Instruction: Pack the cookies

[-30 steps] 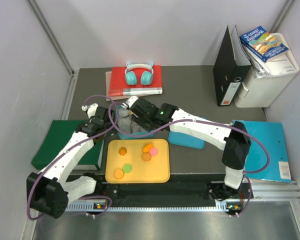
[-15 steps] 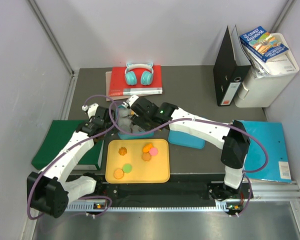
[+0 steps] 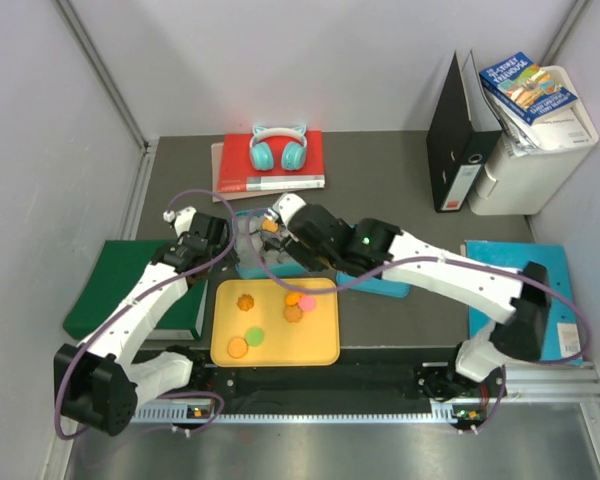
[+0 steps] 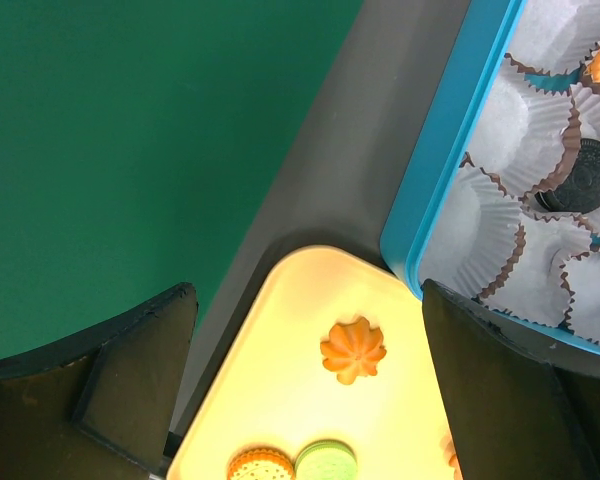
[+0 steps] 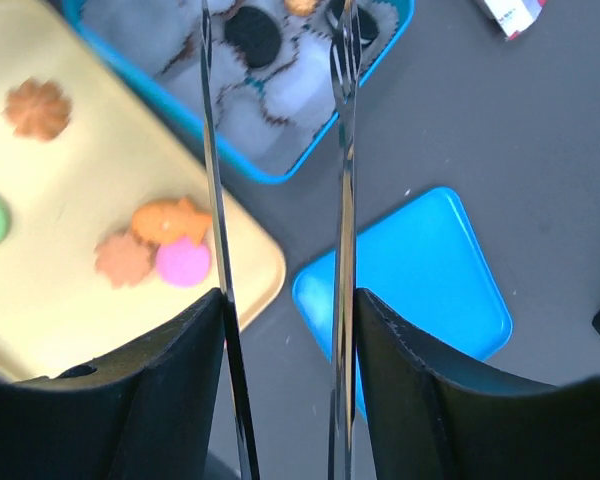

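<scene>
Several cookies lie on the yellow tray (image 3: 320, 345): a scalloped orange one (image 3: 245, 302), an orange (image 3: 294, 296), a pink (image 3: 308, 301), a brown (image 3: 293, 314), a green (image 3: 254, 336) and a round orange (image 3: 238, 348). The blue box (image 3: 242, 268) of paper cups holds an orange cookie (image 3: 270, 226) and black cookies (image 5: 252, 35). My left gripper (image 4: 315, 400) is open over the tray's far left corner, with the scalloped cookie (image 4: 353, 350) below its fingers. My right gripper (image 5: 273, 40), with long thin metal fingers, is open and empty above the box's near right edge.
The blue box lid (image 3: 375, 275) lies right of the box. A green book (image 3: 110, 285) lies left of the tray, a red book with teal headphones (image 3: 278, 150) at the back. A black binder (image 3: 460, 130), a white bin and a teal folder (image 3: 540, 290) are on the right.
My right arm has swung its elbow out to the right and raised the gripper a little. An orange cookie now shows in the box. The left arm has hardly moved.
</scene>
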Tool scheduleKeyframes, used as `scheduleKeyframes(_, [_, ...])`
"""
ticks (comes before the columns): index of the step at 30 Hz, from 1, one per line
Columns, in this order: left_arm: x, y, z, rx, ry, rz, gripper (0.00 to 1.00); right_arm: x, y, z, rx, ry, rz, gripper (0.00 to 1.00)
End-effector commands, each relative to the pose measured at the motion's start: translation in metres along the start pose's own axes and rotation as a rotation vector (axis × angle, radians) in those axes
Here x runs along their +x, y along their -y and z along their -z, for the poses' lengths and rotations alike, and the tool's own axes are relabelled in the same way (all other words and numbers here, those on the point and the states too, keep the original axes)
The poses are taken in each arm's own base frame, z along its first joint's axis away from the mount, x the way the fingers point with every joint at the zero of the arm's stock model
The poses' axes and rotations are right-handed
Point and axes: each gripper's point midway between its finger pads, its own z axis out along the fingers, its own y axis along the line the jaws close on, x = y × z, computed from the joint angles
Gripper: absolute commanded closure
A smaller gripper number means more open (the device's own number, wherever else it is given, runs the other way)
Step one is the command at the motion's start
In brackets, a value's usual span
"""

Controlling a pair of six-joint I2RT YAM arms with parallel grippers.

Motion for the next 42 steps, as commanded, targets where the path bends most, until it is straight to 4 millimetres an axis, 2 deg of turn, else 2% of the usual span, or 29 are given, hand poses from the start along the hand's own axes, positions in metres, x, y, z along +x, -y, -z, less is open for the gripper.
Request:
scheduleKeyframes(1, [-0.01,0.003,0.001,0.014,0.03,0.011,0.02,0.022,-0.02,0.048,-0.004,0.026,0.074,0.48])
scheduleKeyframes(2, [-0.01,0.003,0.001,0.013,0.028,0.01,0.02,0.039,-0.024,0.052,-0.008,-0.019,0.081,0.48])
scheduleKeyframes(4, [-0.01,0.004,0.001,0.015,0.024,0.015,0.02,0.051,-0.033,0.067,-0.031,-0.023,0.087,0.48])
scheduleKeyframes(5, [-0.01,0.004,0.001,0.015,0.025,0.017,0.02,0.065,-0.036,0.068,-0.033,-0.059,0.076,0.48])
scheduleKeyframes(7, [-0.011,0.003,0.0,0.009,0.028,0.017,0.02,0.077,-0.041,0.076,-0.052,-0.069,0.056,0.48])
scheduleKeyframes(8, [-0.012,0.003,0.0,0.011,0.034,0.021,0.02,0.09,-0.045,0.075,-0.053,-0.097,0.039,0.48])
scheduleKeyframes(11, [-0.009,0.0,-0.002,0.002,0.034,0.021,0.02,0.114,-0.05,0.074,-0.064,-0.137,0.014,0.48])
scheduleKeyframes(14, [-0.008,0.0,-0.003,0.0,0.03,0.018,0.02,0.125,-0.059,0.073,-0.082,-0.15,0.001,0.48])
scheduleKeyframes(27, [-0.007,-0.002,0.0,0.007,0.031,0.018,0.02,0.107,-0.1,0.069,-0.13,-0.128,0.073,0.48])
scheduleKeyframes(37, [-0.007,0.001,0.0,0.019,0.027,0.011,0.02,0.108,-0.111,0.047,-0.104,-0.148,0.142,0.48])
scheduleKeyframes(42, [-0.006,0.0,-0.001,0.015,0.024,0.011,0.02,0.104,-0.118,0.042,-0.123,-0.147,0.151,0.49])
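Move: The brown flower cookie lies on the tray about 8 cm back from the right hand, some 2 cm to its left and roughly 20 cm below. The pink cookie sits about 3 cm to the right of the brown one and 2 cm farther out, the orange fish cookie 3 cm straight beyond it. The blue box's middle is 6 cm ahead and 6 cm left of the right hand. From the left hand, the brown cookie is about 10 cm back, 16 cm right and 11 cm down. The brown flower cookie and the pink one beside it are what the right hand's still-held, parted tongs come down towards. The hand pulls back about 15 cm from the blue box over the tray, swinging right on the way and partly returning left, while sinking some 9 cm in two stages and tipping steeper, roughly 15 degrees. Its grip opening stays unchanged. ##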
